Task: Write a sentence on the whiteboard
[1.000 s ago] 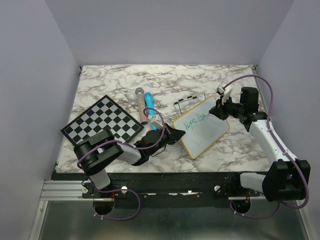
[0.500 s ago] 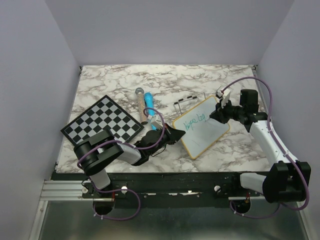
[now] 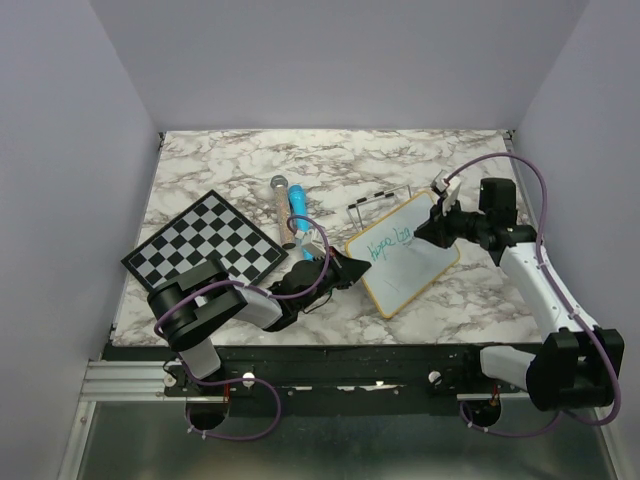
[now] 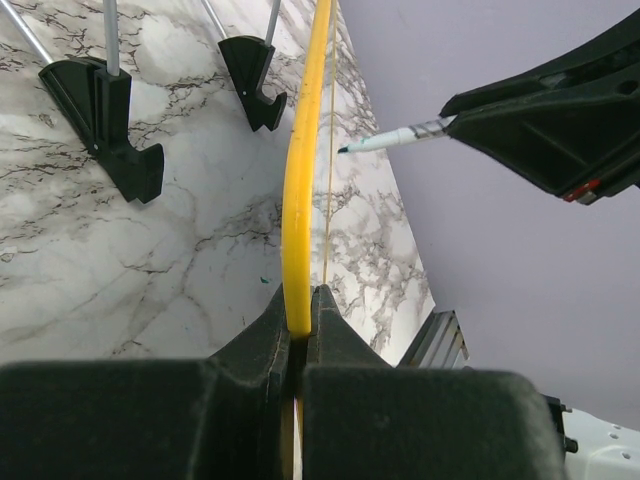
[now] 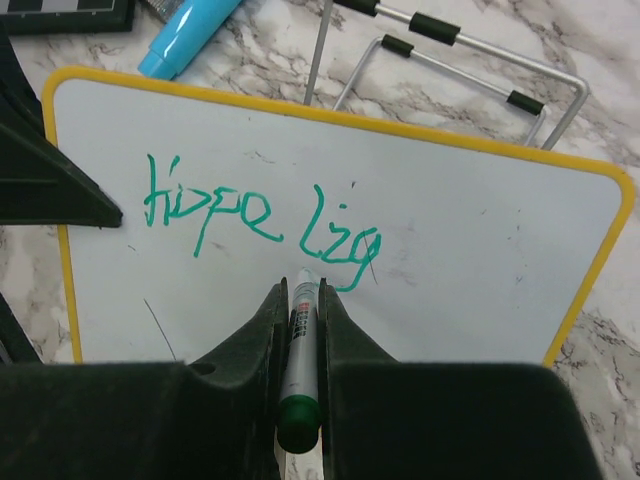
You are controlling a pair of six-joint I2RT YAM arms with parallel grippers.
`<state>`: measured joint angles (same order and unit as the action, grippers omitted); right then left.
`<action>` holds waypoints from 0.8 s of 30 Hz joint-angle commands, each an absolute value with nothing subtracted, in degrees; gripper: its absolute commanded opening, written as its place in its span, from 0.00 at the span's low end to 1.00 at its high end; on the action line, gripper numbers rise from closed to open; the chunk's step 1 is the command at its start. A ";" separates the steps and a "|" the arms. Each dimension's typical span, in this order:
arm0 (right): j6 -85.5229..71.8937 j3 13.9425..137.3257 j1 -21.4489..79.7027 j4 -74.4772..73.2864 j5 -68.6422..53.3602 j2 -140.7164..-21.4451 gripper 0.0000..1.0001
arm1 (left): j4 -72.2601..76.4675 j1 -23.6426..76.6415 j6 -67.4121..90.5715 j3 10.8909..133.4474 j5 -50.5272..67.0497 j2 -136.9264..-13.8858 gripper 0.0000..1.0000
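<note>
The whiteboard [image 3: 410,262], white with a yellow frame, stands tilted at centre right of the marble table. My left gripper [image 3: 358,268] is shut on its left edge; the left wrist view shows the yellow rim [image 4: 300,200] pinched between the closed jaws of that gripper [image 4: 298,310]. My right gripper [image 3: 432,228] is shut on a green-capped marker [image 5: 298,350]. The marker's tip sits just below the last letter. The sentence [image 5: 260,215] reads about "Hope lig" in green. The marker [image 4: 395,138] also shows from the side, pointing at the board.
A black-and-white chessboard [image 3: 205,248] lies at the left. A blue microphone [image 3: 298,205] and a glittery microphone [image 3: 279,190] lie behind the left gripper. A wire stand [image 3: 375,200] with black feet [image 4: 110,140] sits behind the board. Walls close in on three sides.
My right gripper has shifted slightly toward me along the board with the marker, and the green writing has grown by a stroke or two. The left arm has not moved.
</note>
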<state>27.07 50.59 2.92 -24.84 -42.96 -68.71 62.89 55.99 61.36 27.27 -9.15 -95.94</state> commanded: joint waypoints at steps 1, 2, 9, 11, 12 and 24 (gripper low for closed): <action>20.75 53.26 2.11 -18.21 -40.70 -66.18 0.01 | 62.67 56.25 59.50 27.42 -7.21 -96.59 0.00; 19.79 53.44 1.94 -17.32 -38.95 -66.36 0.01 | 62.75 56.25 59.50 27.25 -7.12 -96.59 0.00; 18.90 53.88 1.85 -12.05 -35.07 -69.78 0.01 | 63.28 56.25 59.41 27.07 -7.03 -96.50 0.00; 18.63 53.88 1.85 -11.34 -34.46 -70.40 0.01 | 63.46 56.25 59.41 27.07 -6.94 -96.77 0.00; 18.55 53.70 1.85 -10.47 -34.37 -70.49 0.01 | 63.54 56.25 59.41 27.16 -6.94 -96.85 0.00; 17.23 53.35 2.02 -8.17 -35.68 -72.77 0.00 | 63.72 56.25 59.50 27.33 -6.77 -97.29 0.00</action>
<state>18.24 52.45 2.13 -10.33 -35.40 -71.55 62.98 55.99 61.23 27.27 -9.06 -95.94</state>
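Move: The next blank writing spot on the whiteboard, just beyond the "g", lies some 8 cm ahead of the right hand's point, 1 cm left and 1 cm higher. The "g" is 2 cm ahead, 4 cm left; "Hope" is level with the hand, 8 cm left; the board's far right corner is 11 cm ahead, 3 cm right. From the left hand, gripping the board's edge, that spot is about 12 cm ahead and 13 cm right. The right hand carries the marker from the "g" about 6 cm forward, rising 3 cm, turning 10 degrees clockwise. ##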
